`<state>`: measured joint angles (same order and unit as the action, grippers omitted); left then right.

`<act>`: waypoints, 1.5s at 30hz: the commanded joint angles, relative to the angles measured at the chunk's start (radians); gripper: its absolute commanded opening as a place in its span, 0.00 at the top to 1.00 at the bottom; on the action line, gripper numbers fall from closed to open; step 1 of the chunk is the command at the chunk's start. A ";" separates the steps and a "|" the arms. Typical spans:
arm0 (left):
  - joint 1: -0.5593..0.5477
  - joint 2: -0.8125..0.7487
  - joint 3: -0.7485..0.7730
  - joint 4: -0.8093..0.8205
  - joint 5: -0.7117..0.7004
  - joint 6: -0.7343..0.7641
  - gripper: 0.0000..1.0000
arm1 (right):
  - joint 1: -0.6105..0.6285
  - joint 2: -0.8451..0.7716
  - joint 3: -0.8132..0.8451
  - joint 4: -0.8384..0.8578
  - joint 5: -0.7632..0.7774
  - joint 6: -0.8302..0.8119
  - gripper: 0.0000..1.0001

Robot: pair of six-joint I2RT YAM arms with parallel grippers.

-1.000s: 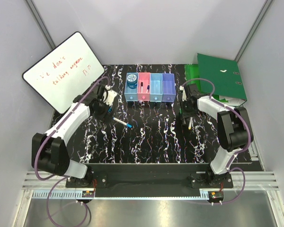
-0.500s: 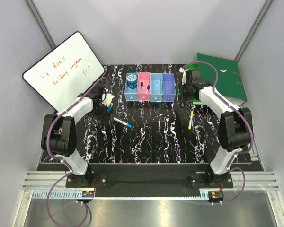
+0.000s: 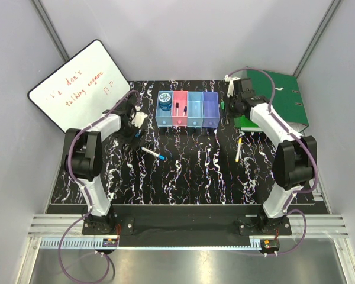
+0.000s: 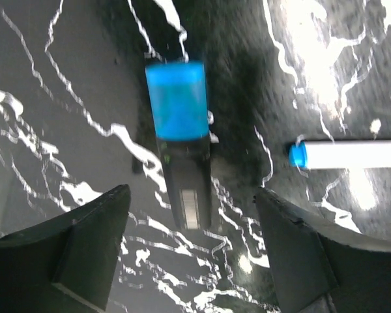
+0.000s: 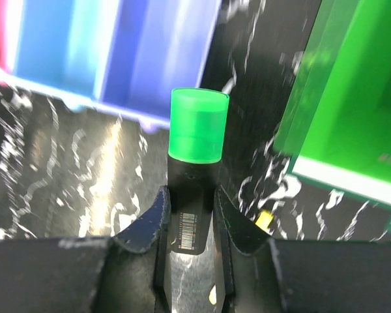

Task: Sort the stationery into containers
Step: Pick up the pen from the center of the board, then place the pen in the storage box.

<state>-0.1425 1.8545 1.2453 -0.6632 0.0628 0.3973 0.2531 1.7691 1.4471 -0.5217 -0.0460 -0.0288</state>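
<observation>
Lying on the table between the fingers of my left gripper (image 4: 192,202) is a black marker with a blue cap (image 4: 179,143); the jaws stand open, apart from it on both sides. A white marker with a blue tip (image 4: 352,154) lies just to its right, also seen as the white marker (image 3: 153,154) from above. My right gripper (image 5: 190,202) is shut on a black marker with a green cap (image 5: 197,127), held beside the purple-blue end of the containers (image 3: 210,108). The blue bin (image 3: 158,115) holds a blue roll (image 3: 164,99), and the pink bin (image 3: 178,118) holds markers.
A yellowish highlighter (image 3: 238,148) lies on the table to the right of the middle. Green ring binders (image 3: 278,97) are stacked at the back right, close to my right gripper (image 3: 228,109). A whiteboard (image 3: 77,89) leans at the back left, near my left gripper (image 3: 132,129).
My right gripper has carried the green-capped marker from mid-table towards the back, up beside the purple-blue bin. The left arm has drawn in over the blue-capped marker, its jaws narrowing a little.
</observation>
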 commanded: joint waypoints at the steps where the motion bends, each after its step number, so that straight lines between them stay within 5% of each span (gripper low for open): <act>1: 0.003 0.040 0.048 0.030 0.042 0.021 0.25 | 0.002 -0.002 0.149 0.023 -0.014 -0.013 1.00; 5: 0.004 0.063 0.049 0.034 0.049 0.018 0.44 | 0.003 0.068 0.268 0.023 -0.015 -0.014 1.00; 14: 0.003 0.081 0.045 0.042 0.068 0.003 0.69 | 0.055 0.222 0.423 0.046 -0.006 -0.033 1.00; 20: 0.004 0.077 0.028 0.048 0.068 0.003 1.00 | 0.080 0.318 0.455 0.065 0.009 -0.045 1.00; 33: 0.003 -0.020 0.057 0.031 0.120 -0.051 1.00 | 0.161 0.438 0.584 0.072 0.009 -0.043 1.00; 45: -0.003 -0.127 0.253 -0.052 0.229 -0.149 1.00 | 0.215 0.532 0.601 0.086 0.034 -0.051 1.00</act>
<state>-0.1429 1.8053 1.4071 -0.7052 0.2237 0.2928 0.4553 2.2890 2.0197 -0.4679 -0.0422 -0.0677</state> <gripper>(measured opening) 0.322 0.263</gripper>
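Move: The blue-capped pen lies just under my open left fingers, its middle about 2 cm ahead, 1 cm right and 2 cm down; the slim white pen is some 11 cm right and 4 cm back of that hand. From my right hand, which already holds the green-capped pen, the light blue bin is about 16 cm ahead, 14 cm left and 10 cm below, between the purple bin (8 cm nearer on the right) and the pink bin (8 cm farther left). My left hand eases down the last centimetre and pinches the blue-capped pen by its black lower body, holds there, then lifts some 7 cm while drifting forward and right with a slight wrist tilt. Meanwhile my right keeps its grip on the green-capped pen and arcs left about 15 cm and forward 10, first rising, then sinking over the bins, turning a little counter-clockwise. ##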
